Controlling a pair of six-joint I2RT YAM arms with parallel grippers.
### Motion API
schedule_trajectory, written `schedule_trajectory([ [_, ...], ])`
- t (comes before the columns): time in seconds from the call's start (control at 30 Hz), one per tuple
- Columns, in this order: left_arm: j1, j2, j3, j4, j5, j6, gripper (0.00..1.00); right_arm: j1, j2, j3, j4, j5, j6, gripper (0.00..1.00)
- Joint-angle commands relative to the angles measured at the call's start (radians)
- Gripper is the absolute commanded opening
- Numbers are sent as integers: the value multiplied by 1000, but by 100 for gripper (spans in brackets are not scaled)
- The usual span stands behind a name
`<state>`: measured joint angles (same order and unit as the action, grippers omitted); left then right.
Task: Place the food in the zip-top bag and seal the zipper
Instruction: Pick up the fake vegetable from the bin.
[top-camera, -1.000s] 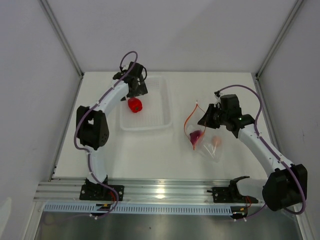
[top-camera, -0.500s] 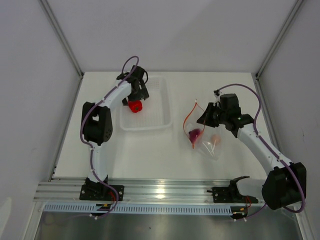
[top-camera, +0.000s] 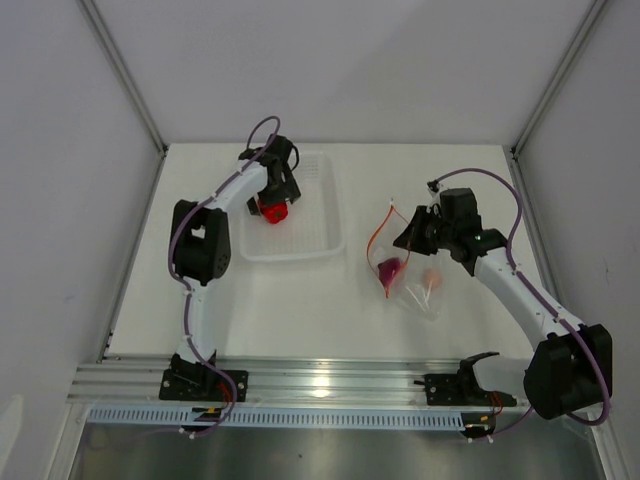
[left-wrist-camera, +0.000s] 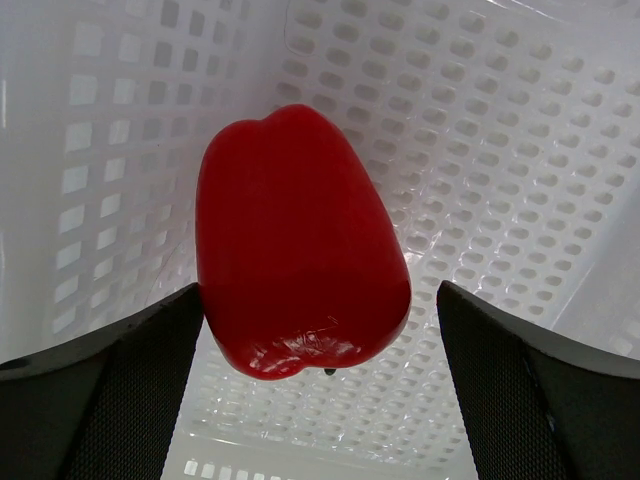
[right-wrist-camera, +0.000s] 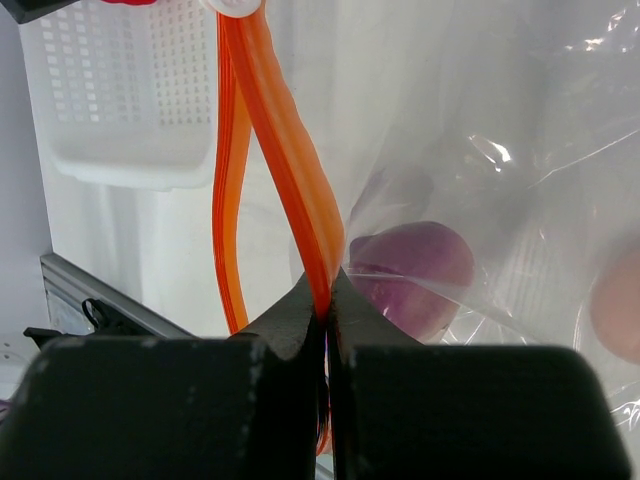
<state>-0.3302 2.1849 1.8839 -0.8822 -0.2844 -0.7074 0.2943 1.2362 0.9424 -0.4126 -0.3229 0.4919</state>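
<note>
The red pepper-like piece (left-wrist-camera: 300, 240) lies in the white perforated tray (left-wrist-camera: 520, 150). My left gripper (left-wrist-camera: 320, 385) is open just above it, one finger on each side; the left finger is close against the piece. In the top view the left gripper (top-camera: 277, 196) is over the red piece (top-camera: 271, 211). My right gripper (right-wrist-camera: 327, 292) is shut on the orange-red zipper strip (right-wrist-camera: 290, 140) of the clear zip-top bag (right-wrist-camera: 480, 120) and holds its mouth up. The purple-pink piece (right-wrist-camera: 415, 275) and the peach ball (right-wrist-camera: 618, 315) sit inside the bag (top-camera: 415, 292).
The white tray (top-camera: 300, 252) stands at the back left of the white table. The bag hangs right of the tray, the zipper loop (top-camera: 378, 236) open towards it. Side walls and metal posts close in the table; a rail runs along the near edge.
My left gripper has come down and forward over the red piece in the tray, and its elbow has swung closer in. The right gripper and the bag have hardly moved.
</note>
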Motion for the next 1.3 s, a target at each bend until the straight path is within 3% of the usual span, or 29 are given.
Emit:
schedule_trajectory([
  [0.0,6,-1,23,-8,-9,-32,99,-4,-7,-10,38,-2,-21,0],
  [0.37,8,23,12,25,-30,-26,99,-3,-7,-13,40,4,-19,0],
  [0.53,8,-2,-38,69,-32,-32,93,-3,2,-5,46,-5,-13,0],
  [0.63,8,-5,-45,88,-21,-23,85,-1,-1,6,35,-2,-15,0],
  [0.67,8,-7,-42,95,-18,-20,78,-3,-1,9,32,1,-16,0],
  [0.83,8,-11,-72,129,8,-14,68,-3,-12,24,12,10,-21,0],
  [0.93,8,-14,-86,150,28,0,49,-3,-11,29,5,8,-21,0],
  [0.97,8,-31,-100,164,36,11,39,-1,-7,33,1,8,-19,0],
  [1.13,5,-131,-196,230,56,31,18,6,-7,49,-9,12,-9,0],
  [1.17,2,-154,-206,239,63,39,9,9,-6,55,-12,13,-1,0],
  [1.27,-16,-264,-270,272,88,52,1,20,0,76,-44,25,2,0],
])
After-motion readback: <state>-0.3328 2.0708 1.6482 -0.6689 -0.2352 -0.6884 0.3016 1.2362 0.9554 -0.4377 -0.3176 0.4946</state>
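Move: The red pepper sits almost between the left hand's open fingers, its middle about 1 cm ahead and some 2 cm below the hand point, straight in line sideways. The bin's middle is roughly 6 cm to the hand's right and 1 cm ahead, its left wall about 7 cm to the left and level with the hand, its near wall some 12 cm back and straight in line. From the right hand the pepper lies about 17 cm ahead, 34 cm left and 12 cm below. The left hand, already astride the red pepper in the bin, sinks slowly by about 2 cm while its open fingers close by roughly a fifth, until both pads pinch the pepper's sides and stop there with the grip effort rising. Still squeezing, it eases about 1 cm forward, then turns back towards the robot by some 2 cm and starts upward by about 1 cm, keeping its hold. ##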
